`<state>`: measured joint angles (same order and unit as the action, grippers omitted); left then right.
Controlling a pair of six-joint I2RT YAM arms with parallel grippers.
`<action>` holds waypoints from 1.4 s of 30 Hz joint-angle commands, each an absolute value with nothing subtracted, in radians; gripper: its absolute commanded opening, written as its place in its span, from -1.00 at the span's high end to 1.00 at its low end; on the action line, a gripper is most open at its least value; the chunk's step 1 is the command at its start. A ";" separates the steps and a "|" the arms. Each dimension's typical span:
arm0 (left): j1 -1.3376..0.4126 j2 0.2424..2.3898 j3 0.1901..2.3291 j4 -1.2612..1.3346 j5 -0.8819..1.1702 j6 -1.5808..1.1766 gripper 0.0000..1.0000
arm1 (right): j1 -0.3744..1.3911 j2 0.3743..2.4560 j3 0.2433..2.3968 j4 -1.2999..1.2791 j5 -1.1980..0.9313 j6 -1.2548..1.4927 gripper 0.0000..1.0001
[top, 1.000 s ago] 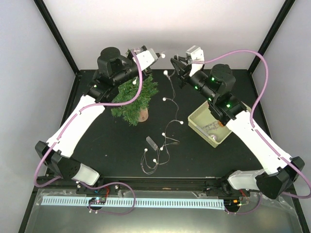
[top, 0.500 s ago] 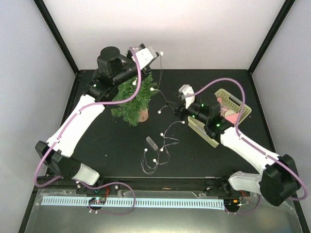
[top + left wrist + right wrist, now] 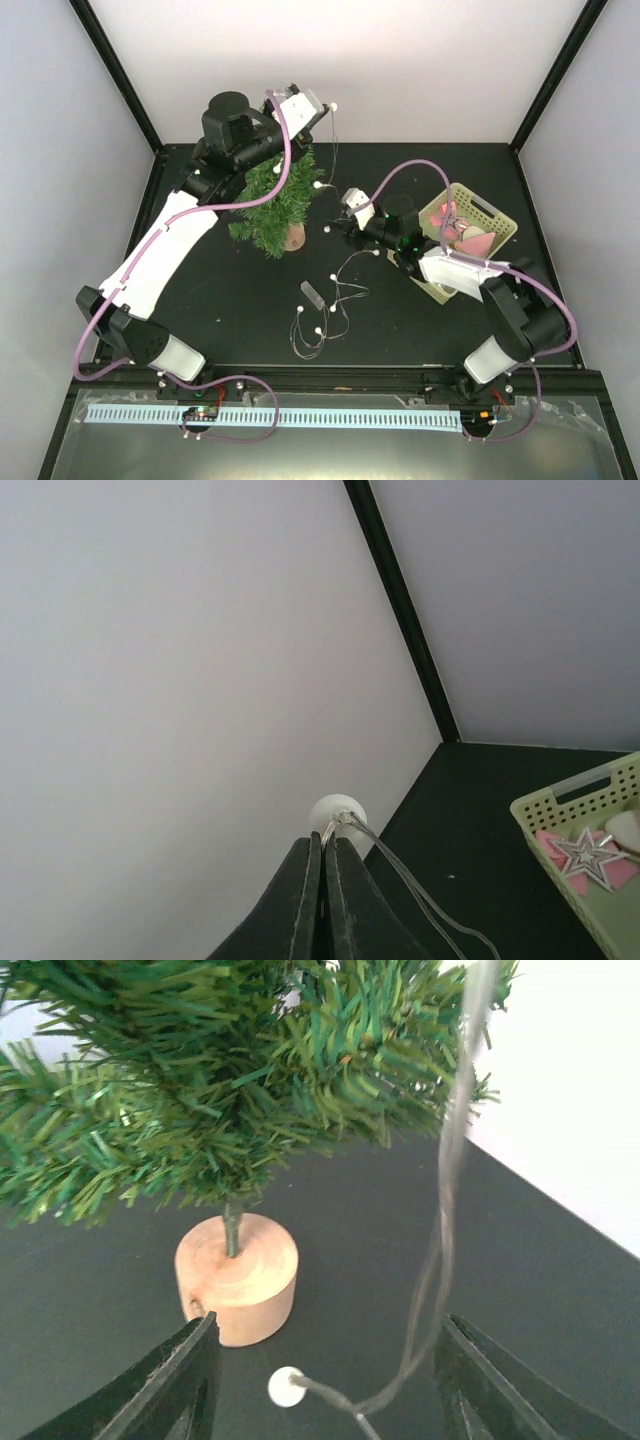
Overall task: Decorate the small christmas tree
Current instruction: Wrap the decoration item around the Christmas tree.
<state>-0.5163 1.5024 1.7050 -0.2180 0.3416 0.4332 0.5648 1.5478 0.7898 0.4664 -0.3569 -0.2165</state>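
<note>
The small christmas tree (image 3: 277, 198) stands at the back left on its round wooden base (image 3: 294, 237). My left gripper (image 3: 324, 108) is raised above the tree's top. It is shut (image 3: 323, 845) on the thin wire of a light string, right beside a white bulb (image 3: 338, 812). The light string (image 3: 335, 262) hangs down past the tree to a loose heap on the table. My right gripper (image 3: 338, 228) is well above the table, just right of the base (image 3: 238, 1275). It is open (image 3: 325, 1385), with a bulb (image 3: 286, 1387) and the wire (image 3: 440, 1240) between its fingers, ungripped.
A pale green basket (image 3: 492, 211) with pink ornaments and a silver star (image 3: 590, 855) sits at the right. The string's clear battery box (image 3: 313, 294) lies mid-table among wire loops and bulbs. White walls and black frame posts close in the back.
My right arm swung down from high at the back to well above the table beside the tree's base, and its jaws opened. The left gripper stayed raised, holding the light string.
</note>
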 commanded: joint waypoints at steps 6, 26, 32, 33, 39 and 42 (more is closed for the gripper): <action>-0.509 1.521 1.778 -0.220 0.303 0.407 0.93 | 0.560 1.588 0.901 0.487 -0.258 -0.229 0.97; -0.482 1.546 1.824 -0.310 0.145 0.324 0.55 | 0.526 1.378 1.665 -0.324 -0.315 -0.011 0.98; -0.477 1.475 1.793 -0.334 0.201 0.368 0.30 | 0.506 1.463 1.855 -0.392 -0.370 0.012 0.98; -0.477 1.457 1.779 -0.323 0.223 0.377 0.25 | 0.502 1.478 1.896 -0.409 -0.378 0.014 0.98; -0.477 1.424 1.769 -0.336 0.412 0.450 0.01 | 0.487 1.559 2.033 -0.469 -0.449 0.032 0.98; -0.477 1.436 1.770 -0.369 0.513 0.500 0.01 | 0.486 1.569 2.062 -0.462 -0.477 0.050 0.98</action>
<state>-0.4797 1.4277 1.7664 -0.3252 0.3420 0.4179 0.4942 1.5608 2.0090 -0.4305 -0.4095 0.0105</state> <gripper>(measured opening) 0.495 0.013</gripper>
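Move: The right hand, open and low, goes for the light string hanging from the left hand's fingers; the part it can reach is about 3 cm ahead and 1 cm above. From that hand the tree's middle lies some 9 cm ahead and 12 cm left at like height, the basket 8 cm ahead, 27 cm right and 15 cm below, and the battery box 6 cm back, 6 cm left and 18 cm down. From the left hand the same part of string is about 29 cm below, 1 cm ahead and 2 cm right. Forward a mere 2.5 cm, the right hand shuts its fingers on the hanging string, then carries it steeply up some 34 cm, bowing back and right and part-way in again, fingertips tipping up. The left hand noses forward about 4 cm and slightly left, opens half-way to let go of its bulb end, then draws back about 6 cm and rises. ##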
